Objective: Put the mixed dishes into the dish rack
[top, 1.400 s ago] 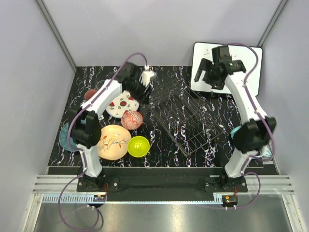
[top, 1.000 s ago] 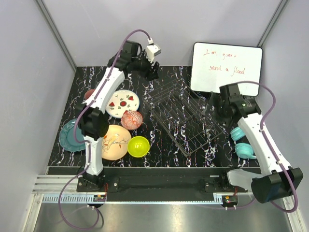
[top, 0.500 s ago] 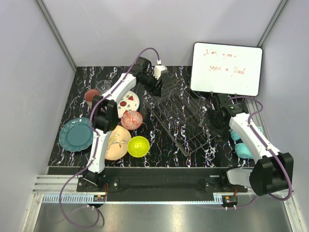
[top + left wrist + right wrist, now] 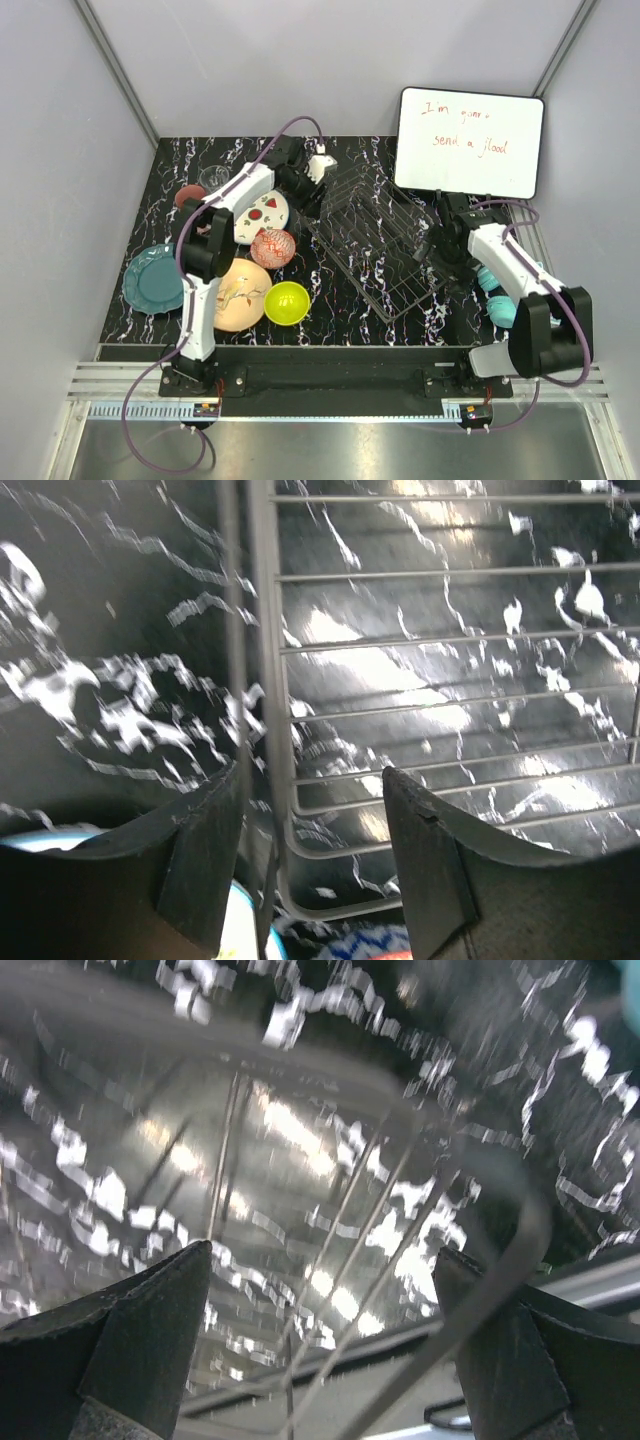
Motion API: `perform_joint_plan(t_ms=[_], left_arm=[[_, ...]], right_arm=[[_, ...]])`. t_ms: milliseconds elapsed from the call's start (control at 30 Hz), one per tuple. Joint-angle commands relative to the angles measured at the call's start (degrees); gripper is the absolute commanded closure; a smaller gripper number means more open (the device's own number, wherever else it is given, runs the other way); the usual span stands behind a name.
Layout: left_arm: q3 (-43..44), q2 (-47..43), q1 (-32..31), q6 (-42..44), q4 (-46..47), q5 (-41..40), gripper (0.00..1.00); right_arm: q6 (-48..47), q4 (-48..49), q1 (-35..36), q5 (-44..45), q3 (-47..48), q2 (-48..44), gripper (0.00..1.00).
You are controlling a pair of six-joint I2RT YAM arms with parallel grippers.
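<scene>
The dish rack (image 4: 385,245), dark wire, lies slanted mid-table. My left gripper (image 4: 305,195) is part shut at its far-left corner; in the left wrist view (image 4: 315,820) the jaws straddle the rack's rim wire (image 4: 262,680). My right gripper (image 4: 432,245) is open at the rack's right side; its wrist view (image 4: 325,1300) shows rack wires (image 4: 500,1270) between the jaws. To the left of the rack lie the watermelon plate (image 4: 262,212), red-white bowl (image 4: 272,248), peach plate (image 4: 238,295), lime bowl (image 4: 287,302), teal plate (image 4: 152,280), pink mug (image 4: 188,195) and clear glass (image 4: 213,177).
A whiteboard (image 4: 468,140) with red writing leans at the back right. Small teal curved objects (image 4: 497,290) lie by the right arm near the table's right edge. Grey walls close in three sides.
My right arm swung down from the whiteboard to the rack's right side. My left gripper came down at the rack's far-left corner. The dishes have not moved.
</scene>
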Motion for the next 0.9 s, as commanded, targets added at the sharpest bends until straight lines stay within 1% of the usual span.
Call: perform_joint_plan(t_ms=[0,100,233,400,533,733,867], left_arm=[[-5.9,-6.7,0.4,1.9,-0.7,-2.5,0.4],[-8.1,-8.8,0.4,1.3,-0.6,-2.5,0.4],[-10.3,-11.0,0.4,0.2,-0.8,-1.9,0.4],[-12.6,-14.5,0.3,-1.4,-1.4,-0.8,0.41],[-16.0,-16.9,0.3,-2.2,-1.7,0.9,0.41],[-20.3,-19.9,-0.1,-3.7,-2.9,3.8,0.41],[-20.7,-21.2,-0.4,-4.5,-3.6,4.1,0.41]], right_arm=[[-2.4,5.4,-3.0,5.9,3.3,3.1,0.0],[-4.0,7.2,-6.8,7.4,5.5,5.5,0.0],[-5.2,10.2,-8.4,5.9,9.3,9.6,0.0],[-6.7,12.3,-8.9,4.0,13.3,14.9,0.0],[-7.3,13.1,-9.1,2.7,17.0,19.4,0.0],[-8.1,13.7,-9.1,1.9,20.9,22.1,0.0],[-8.7,13.8,-9.1,1.0,23.0,22.8,0.0]])
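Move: My left fingers straddle the dish rack's far-left corner and my right ones its near-right corner. The rack's middle lies about 17 cm right of and 8 cm back from my left hand, and some 15 cm left of and 8 cm ahead of my right, a few cm lower. The red patterned bowl is about 9 cm left and 9 cm back of my left hand. The nearer-reaching teal cup sits about 10 cm to the right of my right hand, level with it. I turn the rack counter-clockwise with both hands at once: my right hand slants forward and right, then pushes its corner of the rim straight ahead, about 13 cm in all. Meanwhile my left hand draws the other corner back and somewhat left, some 8 cm, towards the patterned bowl, rising slightly late on. Both grippers stay open around the rim. ##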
